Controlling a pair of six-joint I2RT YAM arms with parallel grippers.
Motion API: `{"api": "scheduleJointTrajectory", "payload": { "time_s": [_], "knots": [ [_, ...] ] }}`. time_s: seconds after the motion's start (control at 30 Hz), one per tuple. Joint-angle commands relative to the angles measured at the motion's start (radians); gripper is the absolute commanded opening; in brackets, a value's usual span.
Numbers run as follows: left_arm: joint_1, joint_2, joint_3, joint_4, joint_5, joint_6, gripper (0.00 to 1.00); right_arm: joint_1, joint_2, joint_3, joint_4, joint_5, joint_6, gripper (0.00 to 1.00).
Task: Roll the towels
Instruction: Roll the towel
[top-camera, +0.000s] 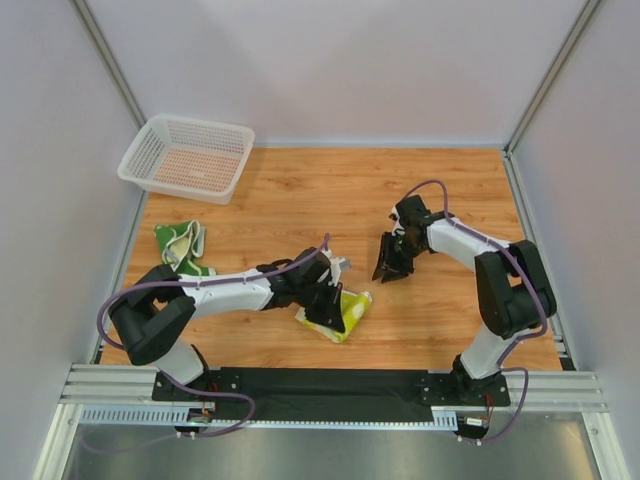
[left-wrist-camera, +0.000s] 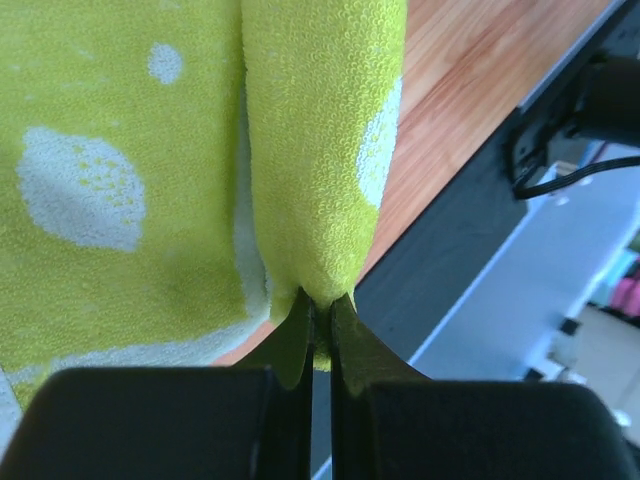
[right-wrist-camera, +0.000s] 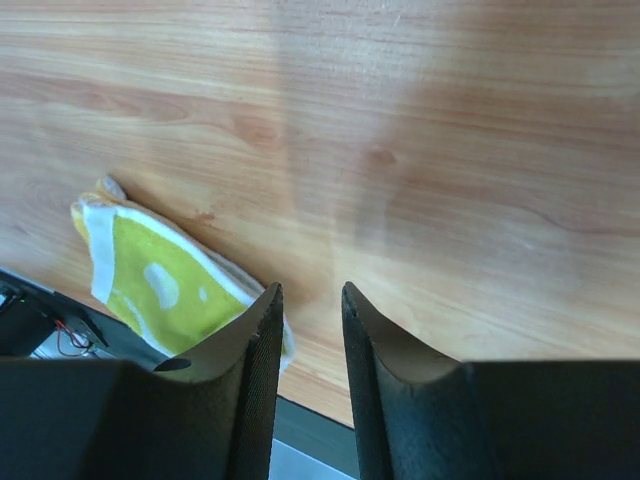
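A bright yellow-green towel (top-camera: 347, 314) with pale spots lies partly folded near the table's front edge. My left gripper (top-camera: 325, 300) is shut on a folded ridge of it. In the left wrist view the fold (left-wrist-camera: 322, 140) runs up from the pinched fingertips (left-wrist-camera: 320, 305). My right gripper (top-camera: 392, 262) hovers to the right of that towel. It stands open with nothing between its fingers (right-wrist-camera: 308, 292), and bare wood shows in the gap. The right wrist view shows the yellow-green towel (right-wrist-camera: 155, 278) to the left of its fingers. A cream and green patterned towel (top-camera: 181, 246) lies bunched at the left.
A white mesh basket (top-camera: 187, 157) stands at the back left corner. The black strip along the table's front edge (top-camera: 320, 385) runs just below the yellow-green towel. Grey walls close in the left, right and back sides.
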Motion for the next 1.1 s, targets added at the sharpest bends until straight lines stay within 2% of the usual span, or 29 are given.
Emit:
{"api": "scheduleJointTrajectory", "payload": {
  "time_s": [0.0, 0.23, 0.3, 0.43, 0.5, 0.7, 0.83, 1.07],
  "knots": [
    [0.055, -0.035, -0.031, 0.084, 0.125, -0.114, 0.00, -0.016, -0.106, -0.026, 0.046, -0.007, 0.028, 0.32],
    [0.104, 0.018, -0.048, 0.071, 0.181, -0.176, 0.00, -0.018, -0.218, -0.132, 0.169, -0.156, 0.068, 0.35],
    [0.112, 0.040, -0.066, 0.126, 0.211, -0.206, 0.00, -0.016, -0.254, -0.178, 0.218, -0.211, 0.079, 0.36],
    [0.138, 0.074, -0.153, 0.296, 0.275, -0.327, 0.00, -0.015, -0.315, -0.270, 0.318, -0.273, 0.102, 0.47],
    [0.145, 0.095, -0.182, 0.371, 0.287, -0.358, 0.00, -0.015, -0.336, -0.313, 0.333, -0.275, 0.099, 0.52],
    [0.158, 0.137, -0.193, 0.374, 0.286, -0.371, 0.00, 0.011, -0.361, -0.373, 0.338, -0.225, 0.074, 0.59],
    [0.173, 0.155, -0.206, 0.383, 0.294, -0.387, 0.00, 0.082, -0.358, -0.381, 0.352, -0.160, 0.075, 0.61],
    [0.190, 0.170, -0.218, 0.393, 0.309, -0.392, 0.00, 0.130, -0.312, -0.390, 0.421, -0.158, 0.094, 0.63]
  ]
}}
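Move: The towel roll's free far end lies about 6 cm back and 6 cm left of the right hand, 2 cm lower. The left hand, shut on the roll's near end, has that far end some 9 cm ahead, 5 cm right and 3 cm below; the towel's unrolled flap lies roughly 4 cm ahead and 9 cm left of it, 5 cm lower. Right hand, opening, swings 8 cm back-left towards the roll's far end; still gripping, left sinks, twists 30 degrees. ##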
